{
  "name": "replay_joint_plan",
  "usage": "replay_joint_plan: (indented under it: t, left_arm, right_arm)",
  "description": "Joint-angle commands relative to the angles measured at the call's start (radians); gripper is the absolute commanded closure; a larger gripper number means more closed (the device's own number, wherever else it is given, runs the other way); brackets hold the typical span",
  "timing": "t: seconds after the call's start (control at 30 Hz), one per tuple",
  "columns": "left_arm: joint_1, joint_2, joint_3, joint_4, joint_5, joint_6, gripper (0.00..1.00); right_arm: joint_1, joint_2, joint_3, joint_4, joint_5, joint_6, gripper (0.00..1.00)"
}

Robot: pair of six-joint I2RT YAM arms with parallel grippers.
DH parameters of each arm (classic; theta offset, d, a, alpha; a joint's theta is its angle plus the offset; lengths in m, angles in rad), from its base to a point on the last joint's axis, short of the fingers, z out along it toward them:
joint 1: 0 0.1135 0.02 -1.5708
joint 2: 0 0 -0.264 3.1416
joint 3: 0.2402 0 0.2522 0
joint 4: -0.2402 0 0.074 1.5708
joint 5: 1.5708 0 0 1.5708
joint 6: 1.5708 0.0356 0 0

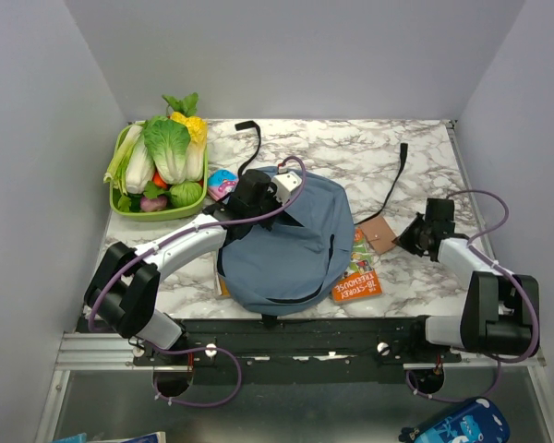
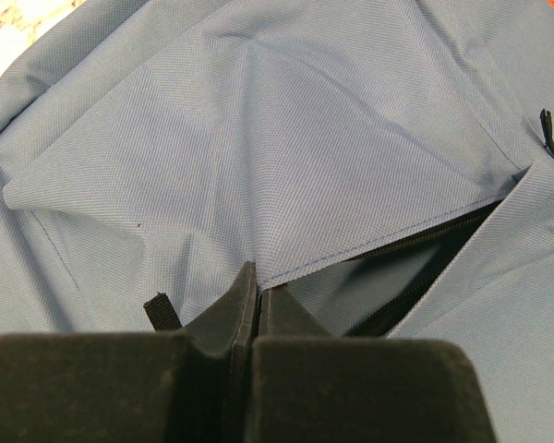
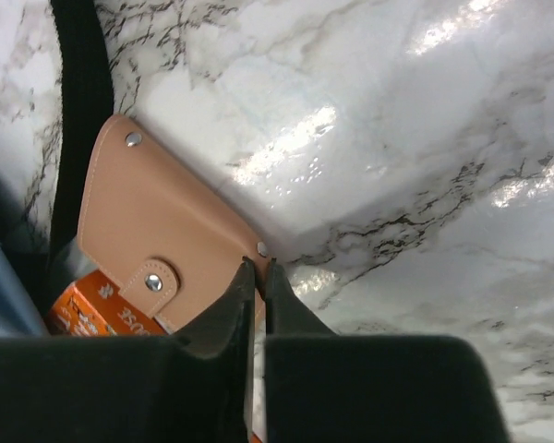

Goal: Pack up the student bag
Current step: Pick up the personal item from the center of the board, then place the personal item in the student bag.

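Observation:
The student bag (image 1: 286, 247), soft dusty-blue fabric, lies at the table's front centre. My left gripper (image 1: 257, 205) rests on its upper left part. In the left wrist view that gripper (image 2: 258, 277) is shut on the edge of the bag's fabric flap (image 2: 258, 138), and the dark zipped opening (image 2: 425, 268) gapes just right of the fingers. A tan snap wallet (image 3: 157, 221) lies on the marble right of the bag. My right gripper (image 3: 258, 268) is shut on its near corner by a rivet. From above, the right gripper (image 1: 414, 236) meets the wallet (image 1: 380, 233).
An orange book (image 1: 355, 277) pokes out from under the bag's right side, partly beneath the wallet. A green basket (image 1: 157, 210) of toy vegetables stands at the back left, with a small bright-blue pouch (image 1: 223, 182) beside it. Black straps (image 1: 397, 180) trail across the back.

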Motion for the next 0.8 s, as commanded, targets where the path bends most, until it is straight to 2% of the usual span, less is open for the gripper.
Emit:
replay_joint_plan:
  t: [0.0,0.23,0.5,0.6,0.77]
  left_arm:
    - [-0.002,-0.014,0.036,0.018,0.006,-0.01,1.0]
    - [-0.002,-0.005,0.05,0.014,-0.003,-0.029,1.0]
    - [-0.002,0.023,0.07,0.026,-0.028,-0.076,1.0]
    - [-0.002,0.037,0.076,0.031,-0.035,-0.089,1.0]
    - [-0.001,0.057,0.09,0.031,-0.028,-0.105,1.0]
  right_arm:
    - [-0.001,-0.063,-0.041,0.004,-0.043,0.01,0.99]
    - [0.0,-0.253,-0.049,-0.037,-0.054,0.002,0.99]
    - [0.033,-0.568,0.037,-0.177,-0.212,0.043,0.99]
    - [0.08,-0.637,0.072,-0.2,-0.262,0.089,0.99]
    - [0.299,-0.64,0.094,-0.131,-0.279,0.216,0.99]
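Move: The personal item's near right corner is already between my right fingertips; its middle lies about 5 cm left and 2 cm forward, roughly level. The black strap's middle is some 14 cm ahead and 3 left, the orange book's about 12 left and 7 back. The bag's opening is some 28 cm left, 3 forward and 7 higher. From my left hand, the personal item lies about 26 cm right, 1 back and 12 down. I shut my right fingers fully, pinching the personal item by its corner, then pull it straight up off the board, picking up speed to about 19 cm. As it climbs I swing left towards the bag, some 8 cm, drawing back slightly while my fingers tip up about 30 degrees and turn a little counter-clockwise. My left hand keeps its pinch on the lip of the bag's opening, almost still. ##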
